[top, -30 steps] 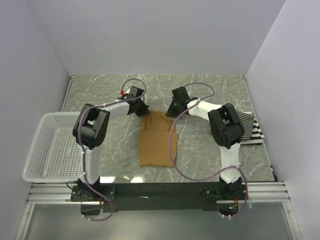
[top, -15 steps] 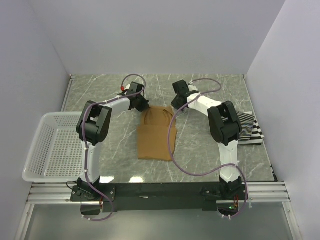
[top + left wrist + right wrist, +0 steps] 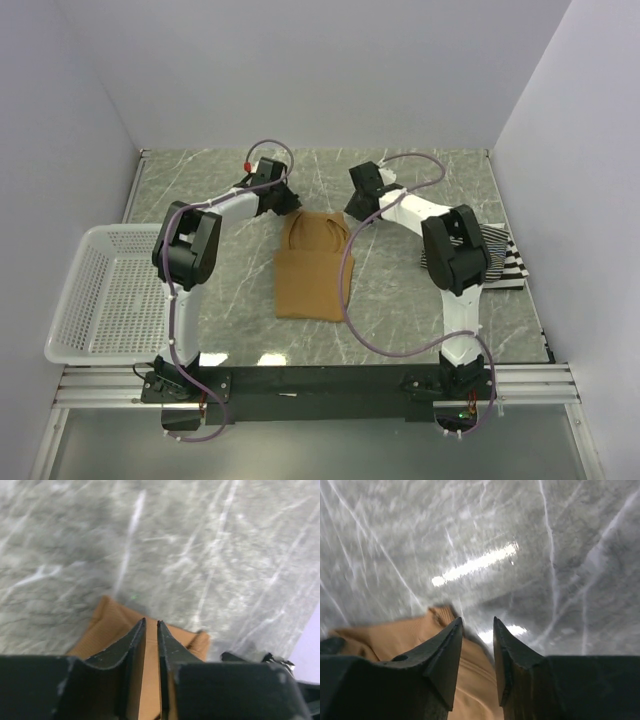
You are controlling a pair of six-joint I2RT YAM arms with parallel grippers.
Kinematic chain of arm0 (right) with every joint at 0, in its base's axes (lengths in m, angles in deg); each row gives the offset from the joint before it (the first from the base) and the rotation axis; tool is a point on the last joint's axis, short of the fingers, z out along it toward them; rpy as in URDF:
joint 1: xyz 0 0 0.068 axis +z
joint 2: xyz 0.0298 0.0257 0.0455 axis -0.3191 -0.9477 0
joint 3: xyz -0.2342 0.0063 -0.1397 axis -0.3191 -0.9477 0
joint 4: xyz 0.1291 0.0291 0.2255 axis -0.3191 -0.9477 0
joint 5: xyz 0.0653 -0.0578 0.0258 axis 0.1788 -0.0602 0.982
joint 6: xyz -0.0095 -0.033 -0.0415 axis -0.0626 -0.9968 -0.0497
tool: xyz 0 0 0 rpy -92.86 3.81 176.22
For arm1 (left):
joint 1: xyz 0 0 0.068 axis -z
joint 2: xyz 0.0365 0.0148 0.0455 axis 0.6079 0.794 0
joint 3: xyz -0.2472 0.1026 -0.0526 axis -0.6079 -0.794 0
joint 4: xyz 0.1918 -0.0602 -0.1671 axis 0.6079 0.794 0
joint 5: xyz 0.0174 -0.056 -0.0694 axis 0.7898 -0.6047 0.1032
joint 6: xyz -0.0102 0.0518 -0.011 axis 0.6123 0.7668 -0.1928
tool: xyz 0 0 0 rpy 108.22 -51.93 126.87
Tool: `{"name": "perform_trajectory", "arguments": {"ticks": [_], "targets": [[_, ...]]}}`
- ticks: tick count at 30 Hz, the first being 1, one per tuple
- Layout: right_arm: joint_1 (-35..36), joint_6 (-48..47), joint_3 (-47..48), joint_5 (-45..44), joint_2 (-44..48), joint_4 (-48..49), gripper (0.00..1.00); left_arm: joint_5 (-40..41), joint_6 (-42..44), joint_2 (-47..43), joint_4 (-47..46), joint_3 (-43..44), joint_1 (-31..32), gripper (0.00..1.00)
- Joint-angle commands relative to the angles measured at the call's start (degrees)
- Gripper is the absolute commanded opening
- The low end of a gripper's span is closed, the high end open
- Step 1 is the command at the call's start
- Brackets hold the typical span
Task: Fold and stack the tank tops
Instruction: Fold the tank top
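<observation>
The plain tan-brown tank top (image 3: 312, 270) lies flat in the middle of the table, its straps toward the far side. My left gripper (image 3: 289, 206) hovers at its far left corner, my right gripper (image 3: 352, 214) at its far right corner. In the left wrist view the left gripper (image 3: 151, 622) stands slightly open, with tan cloth (image 3: 107, 617) lying under the narrow gap. In the right wrist view the right gripper (image 3: 477, 620) is open wider, over the edge of the tan cloth (image 3: 395, 632), gripping nothing. A black-and-white striped tank top (image 3: 502, 258) lies at the right, partly behind the right arm.
A white mesh basket (image 3: 105, 290) sits at the table's left edge. Purple cables loop from both arms, one crossing the tan top's right side. White walls close off the left, far and right sides.
Both grippers carried the tan top's far edge a little farther away, then their jaws parted and let the cloth go. The top now lies a little nearer the far side.
</observation>
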Motion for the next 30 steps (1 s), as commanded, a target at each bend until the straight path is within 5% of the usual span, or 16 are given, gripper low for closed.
{"name": "perform_trajectory", "arguments": {"ticks": [1, 7, 13, 22, 30], "targets": [[-0.2, -9.9, -4.0, 0.9, 8.2, 5.3, 0.40, -1.8, 3.0, -3.2, -2.1, 3.7, -0.1, 0.21], [0.6, -19.3, -8.5, 1.6, 12.1, 8.1, 0.40, -2.7, 3.6, -5.4, -1.2, 3.7, 0.4, 0.23], [4.0, -30.3, -3.3, 3.3, 9.2, 4.3, 0.40, 1.3, 1.6, -11.5, 5.7, 0.0, 3.2, 0.21], [9.0, -38.2, 0.9, -1.0, 5.3, 0.5, 0.40, 6.6, -6.4, -31.7, 2.9, -23.1, 11.5, 0.18], [10.2, -40.5, 5.0, -3.9, 1.0, -2.6, 0.40, 9.8, -10.9, -37.2, 1.6, -33.6, 23.1, 0.17]]}}
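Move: The right hand stands about 2 cm above the table beside the tank top's right strap, whose middle is some 3 cm to the left and 2 cm back. The hem edge's middle is roughly 10 cm back and 9 cm left of that hand. For the left hand, the folded body's middle lies about 23 cm back and 3 cm right, some 2 cm below; the left strap end is right under its fingers, the hem edge 13 cm back and 4 cm right. Upward first, then swiftly back some 20 cm and a little to its right, the left hand leaves the left strap end and travels over the hem edge to above the folded body, fingers barely open, starting to sink. The right hand lifts and draws back slightly, swings left while turning nearly 40 degrees counter-clockwise, then lowers towards the right strap with its fingers kept part open. ##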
